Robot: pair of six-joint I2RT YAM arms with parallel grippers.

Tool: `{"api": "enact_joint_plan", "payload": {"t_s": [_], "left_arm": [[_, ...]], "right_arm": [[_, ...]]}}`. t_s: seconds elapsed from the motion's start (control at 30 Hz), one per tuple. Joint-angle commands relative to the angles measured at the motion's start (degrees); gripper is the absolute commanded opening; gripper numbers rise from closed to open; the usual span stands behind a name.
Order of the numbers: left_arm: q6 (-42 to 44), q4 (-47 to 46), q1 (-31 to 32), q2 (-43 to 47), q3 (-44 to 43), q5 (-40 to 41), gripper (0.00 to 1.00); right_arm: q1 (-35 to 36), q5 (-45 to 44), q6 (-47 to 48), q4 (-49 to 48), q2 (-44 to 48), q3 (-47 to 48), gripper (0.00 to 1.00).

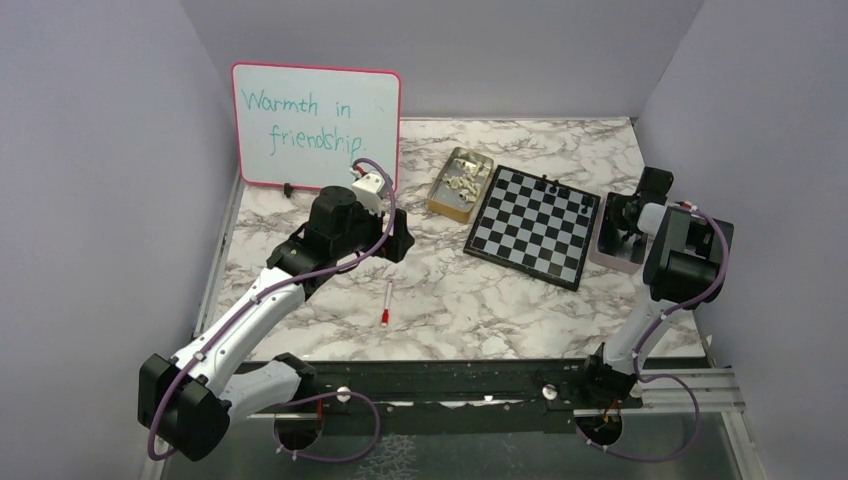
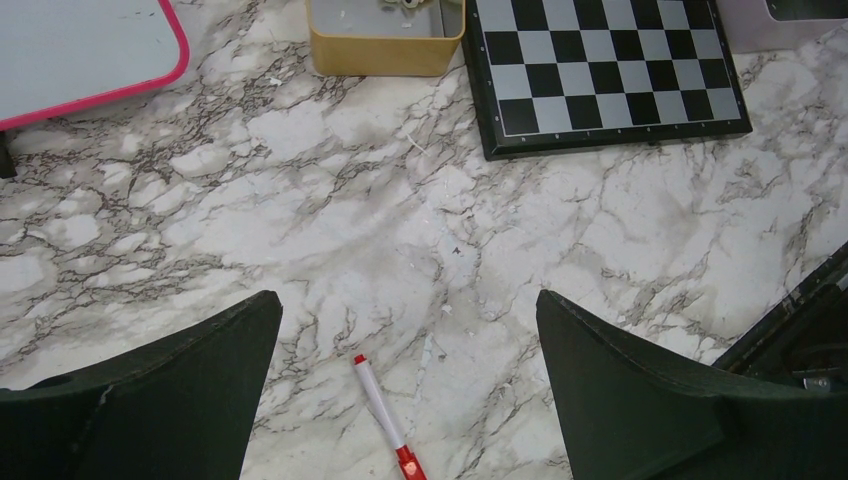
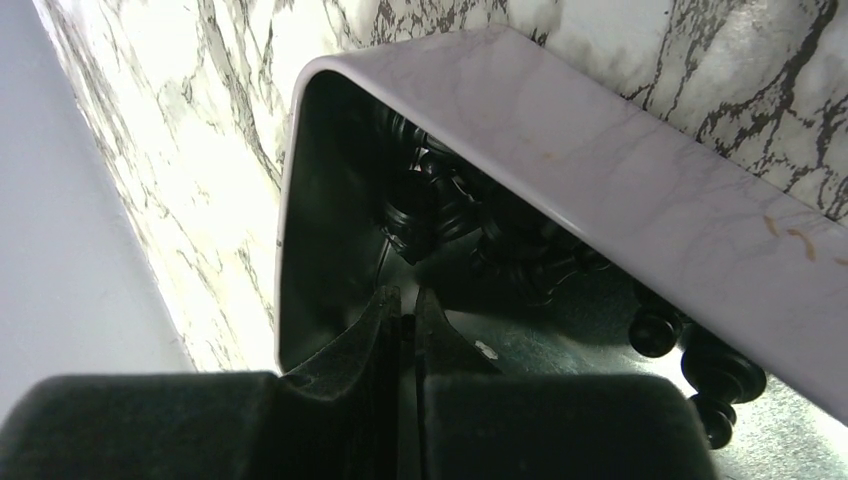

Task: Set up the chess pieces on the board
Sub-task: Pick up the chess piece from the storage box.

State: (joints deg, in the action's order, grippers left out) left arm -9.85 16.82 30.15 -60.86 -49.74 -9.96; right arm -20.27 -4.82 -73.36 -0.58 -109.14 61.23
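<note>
The board (image 1: 530,225) lies right of centre with several black chess pieces (image 1: 545,180) near its far edge; its near corner shows in the left wrist view (image 2: 600,70). Cream chess pieces (image 1: 460,182) fill a yellow tin (image 2: 385,50) to its left. My right gripper (image 1: 628,215) reaches into a pale pink tin (image 3: 600,170) of black pieces (image 3: 450,210). Its jaws (image 3: 407,300) stand almost together, with a small dark piece pinched at the tips. My left gripper (image 2: 408,330) hangs wide open above bare marble, holding nothing.
A red-and-white marker (image 2: 385,415) lies on the marble under the left gripper (image 1: 400,240). A pink-framed whiteboard (image 1: 315,125) with green writing leans at the back left. Walls close in on both sides.
</note>
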Motion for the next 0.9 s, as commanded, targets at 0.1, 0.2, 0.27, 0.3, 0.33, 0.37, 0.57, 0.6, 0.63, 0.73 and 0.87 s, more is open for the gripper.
{"api": "enact_joint_plan", "payload": {"t_s": [0.1,0.2,0.27,0.3,0.33,0.37,0.57,0.6,0.63,0.73,0.87], "left_arm": [[0.4,-0.6,0.4,0.3,0.5,1.0,0.99],[0.4,-0.7,0.4,0.3,0.5,0.8,0.99],[0.3,-0.8,0.4,0.3,0.5,0.4,0.99],[0.2,-0.9,0.4,0.3,0.5,0.5,0.99],[0.2,-0.9,0.4,0.3,0.6,0.3,0.99],[0.1,-0.9,0.4,0.3,0.6,0.2,0.99],[0.0,-1.1,0.5,1.0,0.8,0.0,0.99],[0.0,-1.1,0.5,1.0,0.9,0.0,0.99],[0.0,-1.1,0.5,1.0,0.9,0.0,0.99],[-0.1,-1.2,0.5,1.1,0.9,-0.3,0.99],[0.0,-1.2,0.5,1.5,0.9,-0.2,0.99]], "right_arm": [[-0.3,-2.5,4.7,1.4,3.5,-1.0,0.03],[-0.3,-3.8,8.4,1.0,5.5,-1.3,0.03],[-0.3,-4.9,10.7,-0.6,7.1,-2.1,0.02],[-0.3,-5.4,11.9,-1.2,8.0,-2.6,0.02],[-0.3,-5.7,13.0,-2.1,8.9,-3.1,0.02],[-0.3,-5.8,14.4,-2.9,9.7,-3.5,0.02],[-0.3,-7.5,23.4,-4.0,14.5,-3.9,0.01],[-0.3,-7.6,25.0,-4.9,15.1,-4.3,0.01],[-0.2,-7.0,26.7,-6.2,15.8,-4.7,0.01],[0.4,-3.9,31.9,-10.3,16.6,-5.3,0.01],[2.8,-0.8,39.4,-15.0,16.8,-5.6,0.01]]}}
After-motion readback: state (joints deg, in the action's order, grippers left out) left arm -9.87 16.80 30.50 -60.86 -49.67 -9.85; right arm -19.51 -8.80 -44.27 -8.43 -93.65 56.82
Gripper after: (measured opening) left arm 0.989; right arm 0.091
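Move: The right hand, already shut in the storage box, has the board's middle about 24 cm to its left and 4 cm nearer the base, roughly level. The storage box's middle lies some 6 cm back and 3 cm left; the standing black pieces are about 17 cm left and 4 cm farther out. From the left hand, the board's middle is about 14 cm ahead, 30 cm right and 19 cm below. The right hand keeps its pinch and lifts about 10 cm from the storage box, rolling some 30 degrees left-side-down. ##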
